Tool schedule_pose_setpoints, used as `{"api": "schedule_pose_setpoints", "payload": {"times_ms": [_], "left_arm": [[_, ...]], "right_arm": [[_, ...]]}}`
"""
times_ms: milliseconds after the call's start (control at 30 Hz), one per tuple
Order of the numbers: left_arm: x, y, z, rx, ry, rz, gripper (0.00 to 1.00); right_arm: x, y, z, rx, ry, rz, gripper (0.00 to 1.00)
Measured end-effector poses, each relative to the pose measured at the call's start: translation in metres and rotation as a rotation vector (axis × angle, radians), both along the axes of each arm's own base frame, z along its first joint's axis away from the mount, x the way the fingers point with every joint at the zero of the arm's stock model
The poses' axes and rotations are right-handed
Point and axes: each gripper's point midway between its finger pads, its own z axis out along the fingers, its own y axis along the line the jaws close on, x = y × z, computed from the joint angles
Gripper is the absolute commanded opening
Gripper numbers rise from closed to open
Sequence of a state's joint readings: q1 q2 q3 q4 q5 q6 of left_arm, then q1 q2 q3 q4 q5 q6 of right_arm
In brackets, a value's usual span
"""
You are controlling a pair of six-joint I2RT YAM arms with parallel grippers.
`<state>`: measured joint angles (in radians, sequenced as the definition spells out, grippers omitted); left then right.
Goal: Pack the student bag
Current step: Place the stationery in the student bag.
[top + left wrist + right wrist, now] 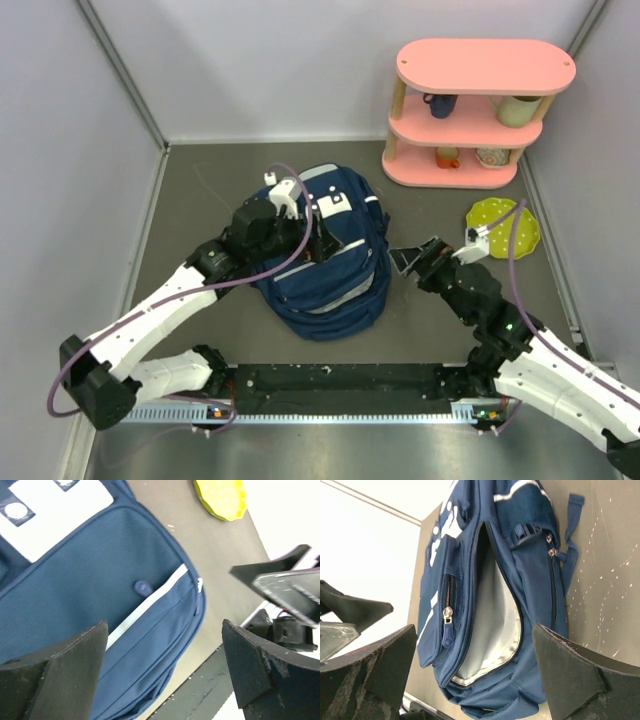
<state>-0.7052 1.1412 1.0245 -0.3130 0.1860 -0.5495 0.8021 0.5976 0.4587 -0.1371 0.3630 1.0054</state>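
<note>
The student bag [330, 270], navy blue with white stripes and patches, lies in the middle of the table. My left gripper [328, 240] hovers over its front and is open; in the left wrist view its fingers [65, 670] stand wide apart above the front pocket [100, 580], touching nothing. My right gripper [402, 260] is just right of the bag and also open. The right wrist view looks between its fingers [570, 670] at the bag's side [485, 580], where the main compartment gapes and shows pale grey lining [495, 625]. A blue zipper pull [447, 625] hangs beside the gap.
A pink three-tier shelf [480, 110] with cups and bowls stands at the back right. A yellow-green dotted plate [505, 225] lies on the table right of my right gripper. White walls close in both sides, and a black rail [340, 380] runs along the near edge.
</note>
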Motion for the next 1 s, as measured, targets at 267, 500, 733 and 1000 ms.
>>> {"api": "schedule_pose_setpoints", "payload": {"times_ms": [267,500,733,1000], "left_arm": [[0.016,0.076,-0.009,0.053,-0.074,0.293,0.99],[0.023,0.153,-0.126,0.171,0.182,0.51,0.99],[0.018,0.143,-0.143,0.085,0.225,0.477,0.97],[0.026,0.118,-0.143,-0.035,0.238,0.39,0.47]], "right_arm": [[-0.001,0.007,-0.004,-0.125,0.028,0.066,0.91],[-0.027,0.049,-0.033,-0.204,0.106,0.272,0.85],[-0.033,0.084,-0.017,-0.204,0.079,0.366,0.63],[-0.021,0.076,-0.062,-0.32,0.219,0.289,0.31]]}}
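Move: The left hand goes for the seam at the student bag's left edge, about 12 cm to its left, 3 cm ahead and 16 cm below; the white stripe runs almost under that hand, some 15 cm down, and the bear patch is about 16 cm ahead. The right hand goes for the front flap's lower right edge, roughly 8 cm left, 3 cm back and 7 cm below, with the open mouth some 3 cm farther left. Leftward across the bag and then steeply down some 14 cm, the left hand swings counter-clockwise onto the seam at the bag's left edge, creeps about 3 cm back right and starts closing. The right hand, after a small wobble, goes left about 8 cm and sinks 6 cm, rolling its left side down and narrowing its fingers to under half open around the flap edge by the zip pull. ##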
